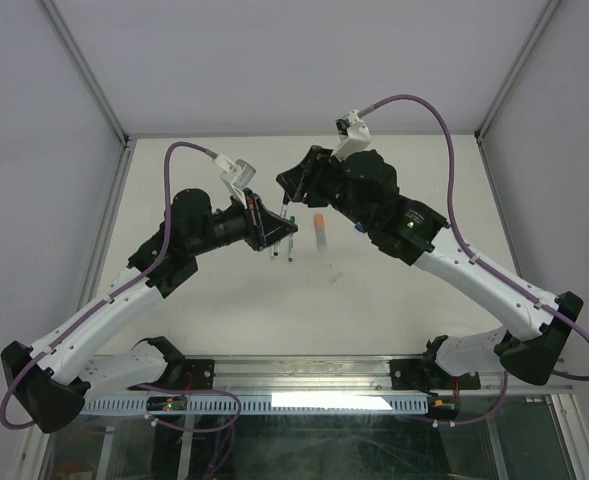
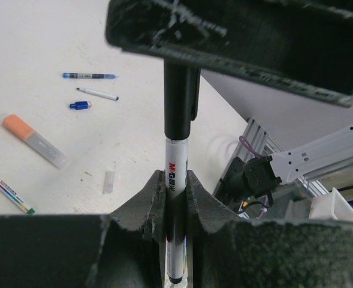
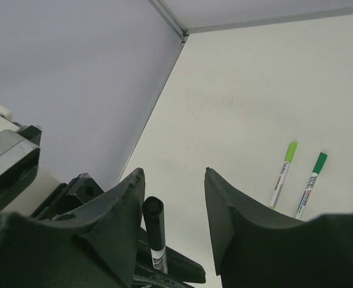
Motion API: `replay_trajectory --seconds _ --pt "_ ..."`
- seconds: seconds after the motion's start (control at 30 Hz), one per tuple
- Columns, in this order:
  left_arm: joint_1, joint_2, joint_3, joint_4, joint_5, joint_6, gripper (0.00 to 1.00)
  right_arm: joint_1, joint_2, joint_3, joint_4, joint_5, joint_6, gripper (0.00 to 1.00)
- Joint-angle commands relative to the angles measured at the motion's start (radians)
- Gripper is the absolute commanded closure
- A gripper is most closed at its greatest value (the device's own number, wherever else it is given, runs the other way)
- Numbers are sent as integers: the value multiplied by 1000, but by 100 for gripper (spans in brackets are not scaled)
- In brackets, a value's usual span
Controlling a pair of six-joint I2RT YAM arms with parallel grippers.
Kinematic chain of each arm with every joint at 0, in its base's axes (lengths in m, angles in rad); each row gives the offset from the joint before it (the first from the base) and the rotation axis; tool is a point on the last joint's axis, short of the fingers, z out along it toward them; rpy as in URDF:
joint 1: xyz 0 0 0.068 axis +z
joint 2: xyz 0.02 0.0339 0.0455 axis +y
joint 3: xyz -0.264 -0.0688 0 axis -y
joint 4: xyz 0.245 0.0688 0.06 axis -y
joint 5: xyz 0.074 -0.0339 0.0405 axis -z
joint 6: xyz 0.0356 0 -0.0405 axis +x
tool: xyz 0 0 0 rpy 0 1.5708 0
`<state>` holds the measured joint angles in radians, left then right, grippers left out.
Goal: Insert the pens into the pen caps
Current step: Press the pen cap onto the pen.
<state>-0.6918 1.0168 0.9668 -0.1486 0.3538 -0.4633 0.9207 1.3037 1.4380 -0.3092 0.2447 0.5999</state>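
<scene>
My left gripper [image 2: 173,175] is shut on a white-barrelled pen [image 2: 175,198], held up above the table. A black pen cap [image 2: 177,102] sits on the pen's upper end and reaches up between the fingers [image 2: 236,36] of my right gripper. In the right wrist view that black cap [image 3: 154,231] stands close beside the left finger, and the right gripper [image 3: 173,171] is open with a wide gap on the cap's other side. From above, the left gripper [image 1: 272,228] and right gripper [image 1: 292,196] meet over the table's middle.
On the table lie a lime-capped pen [image 3: 282,174] and a green-capped pen [image 3: 310,185], an orange-capped highlighter [image 2: 33,140], a clear cap [image 2: 109,182], a blue ballpoint [image 2: 89,75], a thin white pen [image 2: 97,93] and a blue cap [image 2: 80,105].
</scene>
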Motion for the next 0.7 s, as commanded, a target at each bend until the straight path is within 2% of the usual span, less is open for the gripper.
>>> replay_trajectory --seconds 0.0,0.3,0.53,0.67 --pt "8 -37 -1 67 38 -3 100 -10 8 46 40 -117 12 55" --pt "8 -34 -4 76 37 -9 100 -17 16 32 43 -162 17 71" --pt "9 -32 -10 84 42 -13 100 -17 5 10 47 -166 24 72" --pt "8 -38 -15 90 41 -14 100 -17 3 6 49 -168 23 87"
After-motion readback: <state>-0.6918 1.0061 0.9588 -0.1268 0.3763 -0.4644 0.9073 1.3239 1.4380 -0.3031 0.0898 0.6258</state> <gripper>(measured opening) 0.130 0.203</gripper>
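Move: The black pen cap sits on the pen that the left hand holds, about 2 cm left, 1 cm back and 2 cm below the right hand's point. On the table, some 38 cm below that hand and about 12 cm farther out, lie the light green pen about 3 cm to its left and the dark green pen about 2 cm to its right. From the left hand, the cap stands roughly 5 cm up and 3 cm forward. Leftward by about 2 cm and back by about 1.5, sinking slightly at first, the right hand draws in on the black cap and turns counter-clockwise by some 8 degrees, bringing the cap from beside one finger to midway between both. Its half-open fingers close around the cap along the way, while the left hand keeps its pinch on the pen and stays nearly in place. ##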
